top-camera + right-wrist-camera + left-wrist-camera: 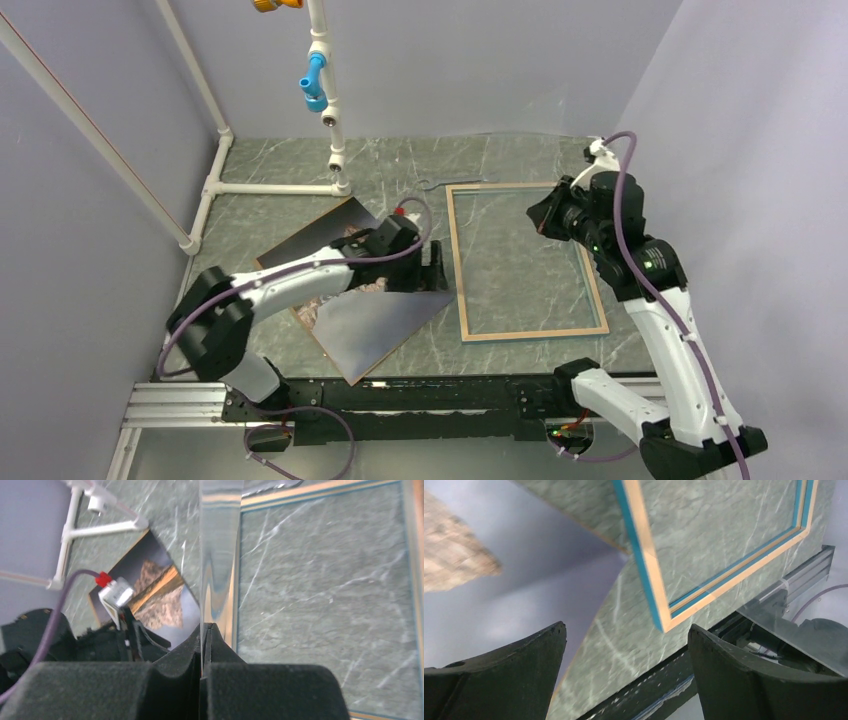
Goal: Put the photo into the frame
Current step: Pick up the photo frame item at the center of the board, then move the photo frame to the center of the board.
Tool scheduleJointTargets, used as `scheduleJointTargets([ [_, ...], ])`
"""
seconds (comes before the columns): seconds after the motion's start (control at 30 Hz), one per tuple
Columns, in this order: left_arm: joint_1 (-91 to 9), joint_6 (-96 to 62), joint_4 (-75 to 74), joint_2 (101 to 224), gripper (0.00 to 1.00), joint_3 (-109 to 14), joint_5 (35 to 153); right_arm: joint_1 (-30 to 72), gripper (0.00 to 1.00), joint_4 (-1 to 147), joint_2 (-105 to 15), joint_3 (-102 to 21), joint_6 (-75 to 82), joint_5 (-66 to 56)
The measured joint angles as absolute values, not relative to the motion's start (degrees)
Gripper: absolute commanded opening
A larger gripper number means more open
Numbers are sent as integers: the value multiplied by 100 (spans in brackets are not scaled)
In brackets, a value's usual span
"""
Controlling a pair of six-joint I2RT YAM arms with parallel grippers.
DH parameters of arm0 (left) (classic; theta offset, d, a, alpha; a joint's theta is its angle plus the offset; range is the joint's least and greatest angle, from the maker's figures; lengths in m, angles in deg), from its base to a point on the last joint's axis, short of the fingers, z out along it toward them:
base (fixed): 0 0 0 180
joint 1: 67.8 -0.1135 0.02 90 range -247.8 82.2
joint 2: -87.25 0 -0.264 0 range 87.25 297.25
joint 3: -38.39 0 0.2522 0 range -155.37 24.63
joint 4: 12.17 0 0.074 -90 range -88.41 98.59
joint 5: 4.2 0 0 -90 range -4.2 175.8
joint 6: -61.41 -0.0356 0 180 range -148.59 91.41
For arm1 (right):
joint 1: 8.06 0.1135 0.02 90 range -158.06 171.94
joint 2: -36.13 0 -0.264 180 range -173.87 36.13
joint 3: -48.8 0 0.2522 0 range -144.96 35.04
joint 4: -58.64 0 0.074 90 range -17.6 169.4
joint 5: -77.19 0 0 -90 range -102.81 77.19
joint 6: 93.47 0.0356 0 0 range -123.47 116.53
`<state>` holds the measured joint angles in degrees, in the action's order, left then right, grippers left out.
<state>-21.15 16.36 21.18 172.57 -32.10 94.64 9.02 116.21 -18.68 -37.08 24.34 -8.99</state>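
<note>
The frame [527, 333] lies flat on the table right of centre with its pale tan back up; its blue side edge shows in the left wrist view [640, 555]. The photo [385, 320] lies left of it at an angle, its mountain visible in the right wrist view [159, 592]. My left gripper [435, 268] hangs open over the photo's right corner, with nothing between its fingers [624, 630]. My right gripper [548, 215] sits above the frame's far right part. It is shut [204, 626] on a clear glossy sheet [218, 555], seen edge-on.
A white pipe stand [335, 150] with a blue fitting [315, 88] rises at the back left. A thin grey wrench [440, 183] lies behind the frame. An aluminium rail [400, 400] runs along the near edge. Grey walls close in the left, back and right.
</note>
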Motion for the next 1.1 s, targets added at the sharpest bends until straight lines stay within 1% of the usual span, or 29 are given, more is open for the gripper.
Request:
scheduleJointTargets([
  [0.2,-1516,1787,2392,18579,89,-4426,9161,902,0,11809,-1413,-4016,2364,-1852],
  [0.33,-1230,1918,2772,19342,86,-5223,8896,900,0,11879,-1099,-4077,2298,-2208],
  [0.53,-1026,2123,3259,19954,79,-5768,8614,902,0,11929,-972,-4215,2220,-2576],
  [0.7,-978,2222,3679,20395,73,-6187,8378,900,0,11955,-1005,-4215,2218,-2626],
  [0.77,-974,2239,3775,20478,68,-6257,8324,902,0,11955,-1029,-4215,2218,-2626],
  [0.93,-970,2311,3930,20505,52,-6316,8245,900,0,11955,-1070,-4212,2218,-2619],
  [1.1,-976,2416,3799,20494,31,-6207,8302,902,0,11955,-1079,-4186,2215,-2576],
])
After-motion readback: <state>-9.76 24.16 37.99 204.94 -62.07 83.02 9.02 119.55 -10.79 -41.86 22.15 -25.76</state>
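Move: The left hand, empty and open, goes for the near part of the frame's left bar, about 8 cm to its right, neither ahead nor back, and some 9 cm below. The frame's near-left corner is about 7 cm back and 9 cm right; the photo's middle lies 12 cm left and 2 cm ahead, both at table level too. From the right hand, already holding the clear film high up, that bar spot is about 12 cm left, 5 cm back and 29 cm below. The left fingers come down astride the frame's left bar and start closing on it, to under half open; whether the pads touch yet can't be seen. To get there the hand sweeps about 8 cm right, then sinks 8 cm, tilting some 20 degrees to point more steeply down. The right hand keeps its pinch on the clear film, drawing it right, up and slightly back, away from the bar, then nearly stops. ##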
